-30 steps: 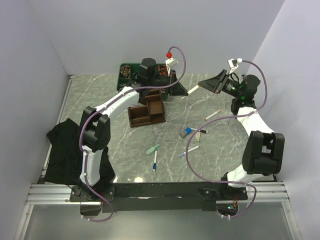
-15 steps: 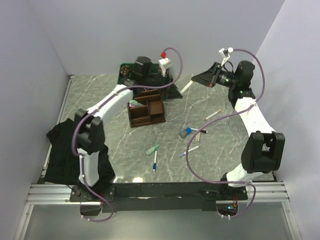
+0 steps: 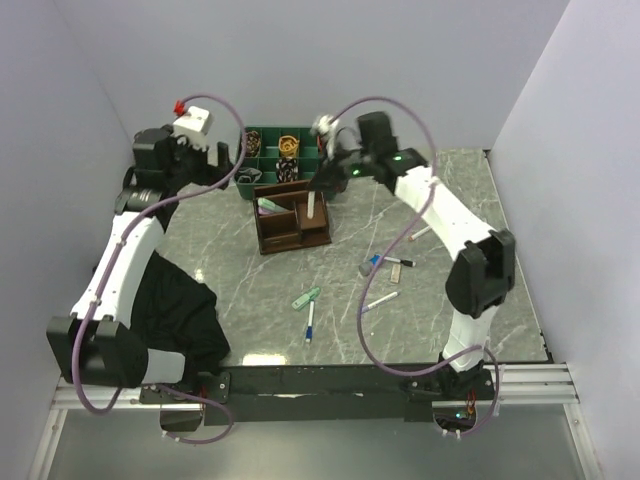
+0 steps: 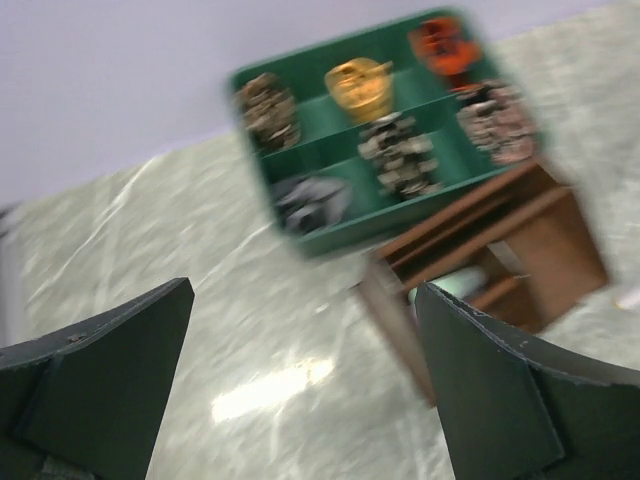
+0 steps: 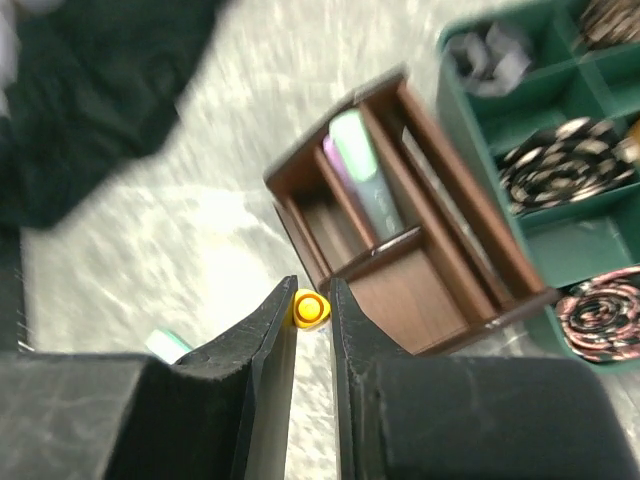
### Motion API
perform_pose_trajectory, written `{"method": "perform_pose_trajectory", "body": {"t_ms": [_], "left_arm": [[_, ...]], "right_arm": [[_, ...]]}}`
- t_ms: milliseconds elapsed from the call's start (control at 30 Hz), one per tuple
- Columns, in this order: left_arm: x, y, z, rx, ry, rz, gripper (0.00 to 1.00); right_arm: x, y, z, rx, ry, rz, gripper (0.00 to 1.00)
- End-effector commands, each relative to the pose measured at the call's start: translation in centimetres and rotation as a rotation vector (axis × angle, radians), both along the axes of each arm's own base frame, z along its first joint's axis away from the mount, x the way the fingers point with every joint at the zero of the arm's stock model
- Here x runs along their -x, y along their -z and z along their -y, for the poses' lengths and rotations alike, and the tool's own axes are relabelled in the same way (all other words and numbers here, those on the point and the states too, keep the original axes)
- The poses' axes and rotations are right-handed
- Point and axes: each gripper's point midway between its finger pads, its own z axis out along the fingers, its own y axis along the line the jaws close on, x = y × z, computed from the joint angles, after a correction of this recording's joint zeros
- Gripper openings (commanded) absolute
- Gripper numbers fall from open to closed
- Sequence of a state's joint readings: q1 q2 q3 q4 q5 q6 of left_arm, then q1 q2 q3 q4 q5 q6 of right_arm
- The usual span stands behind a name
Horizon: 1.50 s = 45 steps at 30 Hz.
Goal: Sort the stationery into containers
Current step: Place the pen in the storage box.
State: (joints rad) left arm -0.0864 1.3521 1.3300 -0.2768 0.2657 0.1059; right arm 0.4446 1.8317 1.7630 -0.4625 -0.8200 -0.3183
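Observation:
The dark brown organiser (image 3: 274, 240) stands mid-table; a mint and lilac item (image 3: 268, 206) lies in its left slot, seen also in the right wrist view (image 5: 356, 152). My right gripper (image 3: 322, 184) hovers over the organiser's (image 5: 440, 300) right side, shut on a white pen (image 3: 313, 208) with a yellow end (image 5: 310, 308), which hangs upright. My left gripper (image 3: 228, 160) is up at the far left, open and empty (image 4: 303, 290), looking at the organiser (image 4: 560, 260). Loose on the table: a mint-green clip (image 3: 306, 298), a blue pen (image 3: 309, 326), a grey-blue cylinder (image 3: 368, 268), a pink pen (image 3: 420, 233).
A green compartment tray (image 3: 248, 150) holding coiled items sits behind the organiser, touching it; both wrist views show the tray (image 4: 300, 240) (image 5: 560, 235). A black cloth (image 3: 170, 300) covers the table's left front. Two more pens (image 3: 397, 262) (image 3: 380, 300) lie right of centre.
My left gripper opened, left the white pen in my right gripper and swung away to the far left. My right gripper closed on the white pen and carried it left, over the organiser.

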Motion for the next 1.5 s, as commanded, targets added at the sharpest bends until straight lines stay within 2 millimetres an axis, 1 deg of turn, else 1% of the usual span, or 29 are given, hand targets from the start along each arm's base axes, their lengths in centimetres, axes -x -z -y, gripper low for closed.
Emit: {"method": "perform_pose_trajectory", "body": {"t_ms": [0, 33, 67, 100, 133, 167, 233, 267, 333, 367, 433, 500, 567, 700, 800, 833, 867, 1000, 1067, 1167, 1300, 1333, 1467], "left_arm": [[0.5, 0.3, -5.6, -0.035, -0.196, 0.023, 0.99], [1.0, 0.0, -5.6, -0.033, -0.197, 0.032, 0.99], [1.2, 0.5, -6.9, -0.033, -0.227, 0.022, 1.00], [1.4, 0.6, -7.5, -0.029, -0.241, 0.021, 1.00], [1.8, 0.5, -7.7, -0.023, -0.245, 0.026, 0.99], [2.0, 1.0, -8.1, -0.018, -0.254, 0.014, 0.99], [2.4, 0.9, -8.0, -0.006, -0.247, 0.020, 0.99], [2.6, 1.4, -8.1, -0.005, -0.247, 0.009, 0.99], [2.9, 1.5, -8.1, -0.008, -0.246, 0.011, 1.00], [3.0, 2.1, -8.1, -0.007, -0.249, 0.000, 1.00], [3.2, 2.4, -8.1, -0.002, -0.248, -0.005, 0.99], [3.3, 2.3, -8.0, 0.008, -0.244, 0.000, 0.99], [3.3, 2.4, -7.9, 0.017, -0.242, 0.003, 1.00], [3.4, 2.4, -7.6, 0.047, -0.235, 0.003, 1.00], [3.5, 2.5, -7.7, 0.050, -0.234, -0.002, 1.00], [3.6, 2.5, -7.7, 0.048, -0.236, -0.002, 0.99], [3.6, 2.6, -7.7, 0.048, -0.235, -0.003, 0.99], [3.8, 2.5, -7.9, 0.053, -0.241, -0.003, 0.99], [3.8, 2.8, -8.0, 0.057, -0.242, -0.008, 0.99], [3.8, 2.9, -8.0, 0.072, -0.243, -0.012, 0.99], [3.8, 2.9, -8.1, 0.069, -0.244, -0.014, 1.00], [3.8, 2.8, -8.2, 0.068, -0.249, -0.010, 0.99], [3.9, 3.1, -8.4, 0.071, -0.255, -0.019, 0.99]], "right_arm": [[-0.7, 2.5, -1.1, 0.189, -0.056, 0.184, 0.01], [-0.7, 2.9, -1.6, 0.213, -0.082, 0.223, 0.00], [-0.4, 3.3, -2.3, 0.232, -0.099, 0.243, 0.00], [-0.6, 3.9, -2.8, 0.248, -0.119, 0.261, 0.00], [-0.7, 4.0, -3.1, 0.253, -0.121, 0.277, 0.00], [-0.6, 4.1, -3.8, 0.254, -0.132, 0.288, 0.01], [-0.8, 4.6, -4.5, 0.258, -0.140, 0.287, 0.00], [-0.6, 4.6, -5.0, 0.255, -0.149, 0.284, 0.00], [-0.4, 4.4, -5.7, 0.246, -0.158, 0.281, 0.00], [-0.4, 4.3, -5.8, 0.242, -0.158, 0.281, 0.00], [0.2, 4.1, -6.2, 0.233, -0.171, 0.274, 0.00], [0.9, 3.9, -6.5, 0.216, -0.196, 0.256, 0.00], [1.1, 3.9, -6.8, 0.213, -0.201, 0.254, 0.00], [0.9, 3.9, -7.6, 0.192, -0.202, 0.282, 0.00], [0.5, 3.4, -8.8, 0.162, -0.204, 0.265, 0.00], [0.6, 3.4, -9.0, 0.159, -0.206, 0.248, 0.00], [0.7, 2.9, -9.6, 0.141, -0.222, 0.244, 0.00], [1.4, 2.5, -10.1, 0.133, -0.251, 0.230, 0.00], [1.7, 2.9, -10.3, 0.140, -0.262, 0.231, 0.00], [1.8, 4.7, -10.5, 0.196, -0.277, 0.267, 0.00], [1.4, 6.3, -10.6, 0.259, -0.271, 0.298, 0.00], [1.3, 7.2, -10.6, 0.279, -0.268, 0.292, 0.00], [0.9, 9.6, -10.6, 0.340, -0.280, 0.295, 0.00]]}}
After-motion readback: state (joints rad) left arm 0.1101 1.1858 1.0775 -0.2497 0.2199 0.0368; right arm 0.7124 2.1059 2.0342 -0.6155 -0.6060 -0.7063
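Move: The right hand, holding the white, yellow-ended pen, has the middle of the storage box about 7 cm ahead, 7 cm to its left and some 22 cm below. The green bin stands about 18 cm beyond the box; on the table, the blue-capped jar is some 6 cm back and 13 cm right of the hand, and the green marker 15 cm back and 3 cm left. From the empty left hand the box lies roughly 4 cm ahead, 16 cm right, 27 cm below. Leftward and down over the storage box goes the right hand with the pen still pinched: a quick drop of about 7 cm, then mostly left, rising a little before sinking again, some 11 cm left overall. Its fingers tip steeper and swing counter-clockwise, taking the pen towards the front-left compartment. The open left hand draws away left, down and back. ##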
